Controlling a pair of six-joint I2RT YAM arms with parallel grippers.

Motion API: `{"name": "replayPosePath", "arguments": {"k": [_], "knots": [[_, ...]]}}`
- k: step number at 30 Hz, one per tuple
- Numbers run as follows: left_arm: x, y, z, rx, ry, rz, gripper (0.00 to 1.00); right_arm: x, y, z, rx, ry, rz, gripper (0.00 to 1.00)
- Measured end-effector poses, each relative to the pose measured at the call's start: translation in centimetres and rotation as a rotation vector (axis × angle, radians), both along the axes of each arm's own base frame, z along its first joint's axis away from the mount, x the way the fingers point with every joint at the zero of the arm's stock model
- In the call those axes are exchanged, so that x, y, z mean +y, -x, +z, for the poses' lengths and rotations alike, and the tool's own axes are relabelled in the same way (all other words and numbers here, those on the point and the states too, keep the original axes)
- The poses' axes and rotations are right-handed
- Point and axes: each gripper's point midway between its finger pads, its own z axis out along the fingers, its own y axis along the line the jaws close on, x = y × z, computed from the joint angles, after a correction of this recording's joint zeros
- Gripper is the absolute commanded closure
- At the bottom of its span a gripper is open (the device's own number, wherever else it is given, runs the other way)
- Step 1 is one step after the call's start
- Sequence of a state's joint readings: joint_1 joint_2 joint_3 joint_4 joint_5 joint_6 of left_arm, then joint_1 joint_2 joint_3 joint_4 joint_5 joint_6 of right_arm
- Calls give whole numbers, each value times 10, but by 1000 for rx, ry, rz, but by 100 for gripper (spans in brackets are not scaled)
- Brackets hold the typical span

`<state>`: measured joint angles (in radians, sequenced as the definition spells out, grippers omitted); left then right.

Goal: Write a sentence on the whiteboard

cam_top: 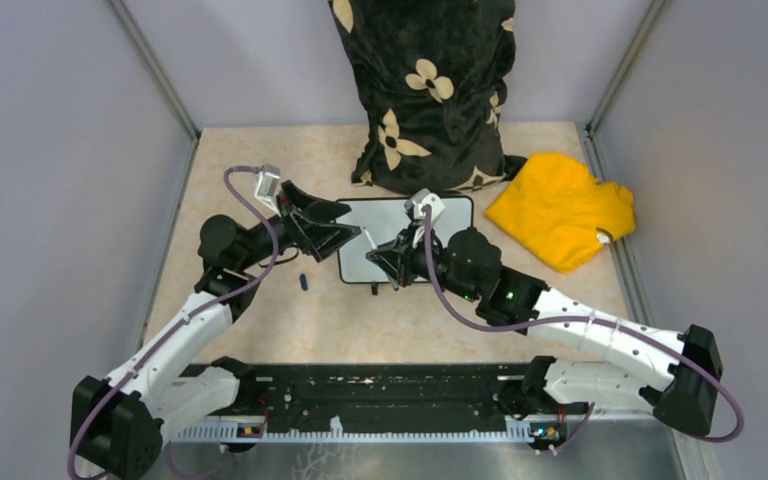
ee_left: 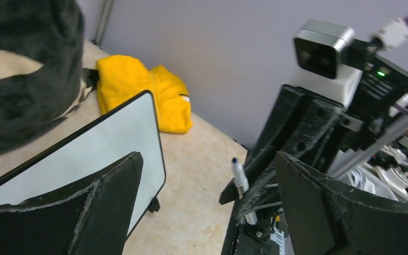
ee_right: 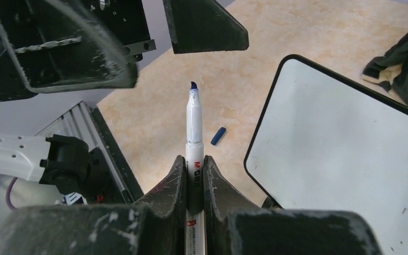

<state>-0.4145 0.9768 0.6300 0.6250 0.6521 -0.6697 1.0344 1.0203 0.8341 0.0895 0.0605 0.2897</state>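
The whiteboard (cam_top: 430,225) lies flat at mid-table, its white face (ee_right: 340,143) plain in every view, also in the left wrist view (ee_left: 85,154). The sentence is out of view: no writing shows. My right gripper (cam_top: 385,262) hovers over the board's near-left corner, shut on a white marker (ee_right: 194,122) whose bare blue tip points away from the board. My left gripper (cam_top: 350,228) stands open at the board's left edge, facing the marker (ee_left: 240,178), its jaws wide apart with nothing between them. The left gripper (ee_right: 154,42) looms just beyond the tip.
The marker's blue cap (cam_top: 303,282) lies on the table left of the board (ee_right: 218,135). A yellow cloth (cam_top: 560,205) sits at the right of the board. A black floral bag (cam_top: 430,90) stands behind it. Grey walls enclose the table.
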Motion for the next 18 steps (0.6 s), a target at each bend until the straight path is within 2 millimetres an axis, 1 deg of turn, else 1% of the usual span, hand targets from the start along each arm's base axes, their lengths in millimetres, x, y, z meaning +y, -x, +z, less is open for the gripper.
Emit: {"name": "replayPosePath", "arguments": {"k": [3,8,12,16,18], "knots": [[-5,18,10,-52,10,-86,2,3,2,1,9,-12,29,100],[-14,35,8,-63,5,-197,10,13,6,2,20,-23,82,100],[-20,43,4,-44,-1,-259,23,17,10,7,16,-45,108,100],[-23,48,4,-26,16,-321,36,18,13,13,5,-64,127,100],[-26,51,4,-9,31,-361,41,19,14,16,-3,-76,134,100]]}}
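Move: In the right hand's shut fingers, nearly centred on them, the uncapped marker stands tip-up; its middle is about 8 cm to the right of the open left hand, some 4 cm back and 3 cm lower. From the left hand the whiteboard's middle lies about 17 cm ahead, 12 cm right and 29 cm below. The blue cap lies 8 cm ahead of the left hand, 10 cm to its left and 32 cm down. Drawing back about 5 cm and edging right towards the marker, the left hand swings some 20 degrees clockwise, so that its fingers face the marker's tip end, and starts closing from wide open to about two thirds. The right hand keeps its grip and brings the marker to meet it, a couple of centimetres left with a little rise and drift back. ##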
